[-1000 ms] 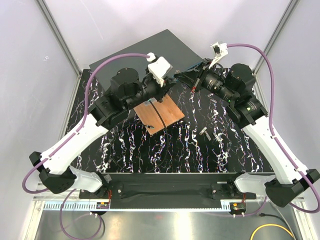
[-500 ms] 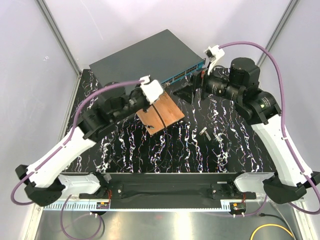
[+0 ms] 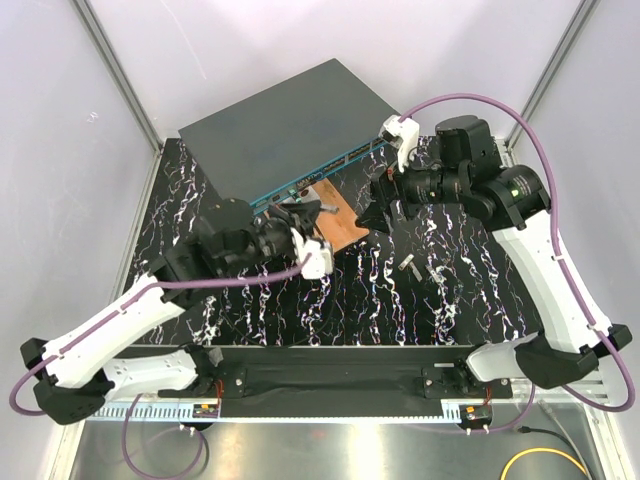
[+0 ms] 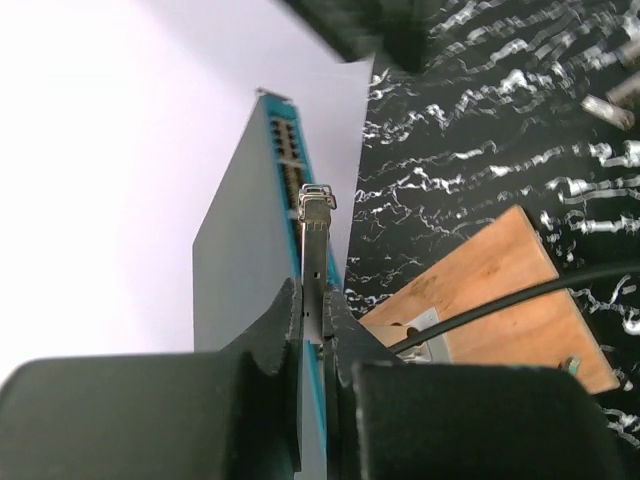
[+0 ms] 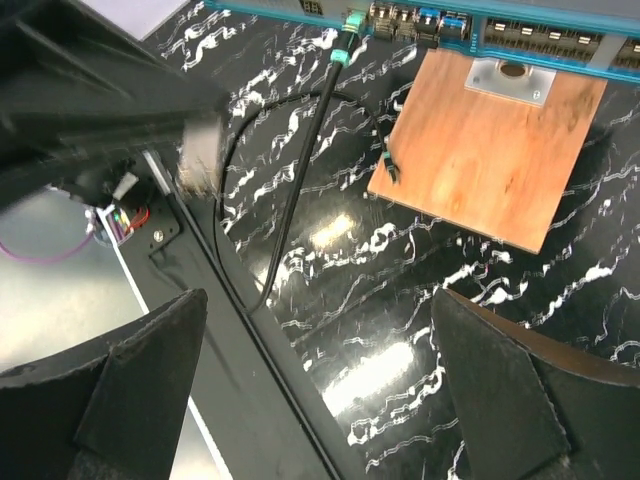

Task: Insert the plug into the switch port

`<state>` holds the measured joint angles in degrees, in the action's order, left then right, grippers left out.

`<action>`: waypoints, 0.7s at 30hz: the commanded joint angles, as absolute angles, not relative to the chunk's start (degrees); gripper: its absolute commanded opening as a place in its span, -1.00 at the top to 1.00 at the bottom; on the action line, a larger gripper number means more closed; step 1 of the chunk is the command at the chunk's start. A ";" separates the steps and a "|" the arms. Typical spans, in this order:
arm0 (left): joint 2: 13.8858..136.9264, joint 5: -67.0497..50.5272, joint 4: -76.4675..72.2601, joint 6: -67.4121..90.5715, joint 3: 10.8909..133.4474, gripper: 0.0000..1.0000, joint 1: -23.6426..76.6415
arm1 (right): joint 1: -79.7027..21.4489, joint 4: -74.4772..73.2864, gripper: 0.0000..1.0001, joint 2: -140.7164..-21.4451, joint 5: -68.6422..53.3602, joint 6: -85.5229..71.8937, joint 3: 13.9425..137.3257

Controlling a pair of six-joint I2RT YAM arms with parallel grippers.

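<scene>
The switch (image 3: 280,120) is a flat dark grey box at the back of the table, its teal port face (image 3: 320,172) turned toward the arms. My left gripper (image 3: 301,213) is just in front of that face. In the left wrist view it (image 4: 312,300) is shut on the plug (image 4: 316,230), a thin metal piece whose tip points along the port rows (image 4: 284,150), clear of them. My right gripper (image 3: 378,214) hovers right of the copper-brown board (image 3: 342,218). It (image 5: 320,370) is open, with nothing between its fingers.
A black cable (image 5: 300,170) with a teal connector (image 5: 346,47) sits in a port of the switch (image 5: 520,30) and trails to the near edge. The board (image 5: 490,150) lies against the switch front. Small metal parts (image 3: 408,265) lie right of centre.
My left arm has drawn back toward the near side and turned its gripper to point right, along the switch front. The right gripper has opened and swung down beside the board.
</scene>
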<state>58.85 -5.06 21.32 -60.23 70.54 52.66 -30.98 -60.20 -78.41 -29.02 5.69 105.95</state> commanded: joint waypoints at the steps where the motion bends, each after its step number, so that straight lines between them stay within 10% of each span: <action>1: 58.27 -0.98 18.11 -70.12 67.87 1.00 55.37 | -30.94 -64.24 -0.99 -78.92 -28.73 8.25 110.55; 5: 58.62 2.72 14.51 -73.91 65.57 1.00 57.91 | -31.11 -65.93 -0.98 -78.14 -34.89 14.24 110.13; 11: 60.55 9.48 8.80 -80.24 62.85 1.00 63.01 | -32.52 -65.05 -0.42 -78.22 -32.53 17.40 107.85; 21: 62.31 11.69 7.21 -80.77 64.07 1.00 65.65 | -38.84 -61.70 -0.35 -78.13 -24.88 17.14 105.82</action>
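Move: The left gripper holds the plug, poking out toward the right. The right gripper's open fingers are about 11 cm to its right, 1 cm back and roughly level. From the right gripper, the plug is some 8 cm left and 1 cm ahead. The cabled switch port lies about 14 cm ahead, 5 cm left and 28 cm below the left gripper; the wooden board, 10 cm ahead, 1 cm left and 36 cm down. Bring the left gripper about 4 cm to the right and 3 cm down, keeping the plug pinched and rolling the hand some 20 degrees about its finger line, clockwise from behind, to offer the plug to the right gripper. Draw the right gripper back 2–3 cm, then down and left, turning it about 10 degrees counter-clockwise and closing its fingers about a third, still short of a grip. ##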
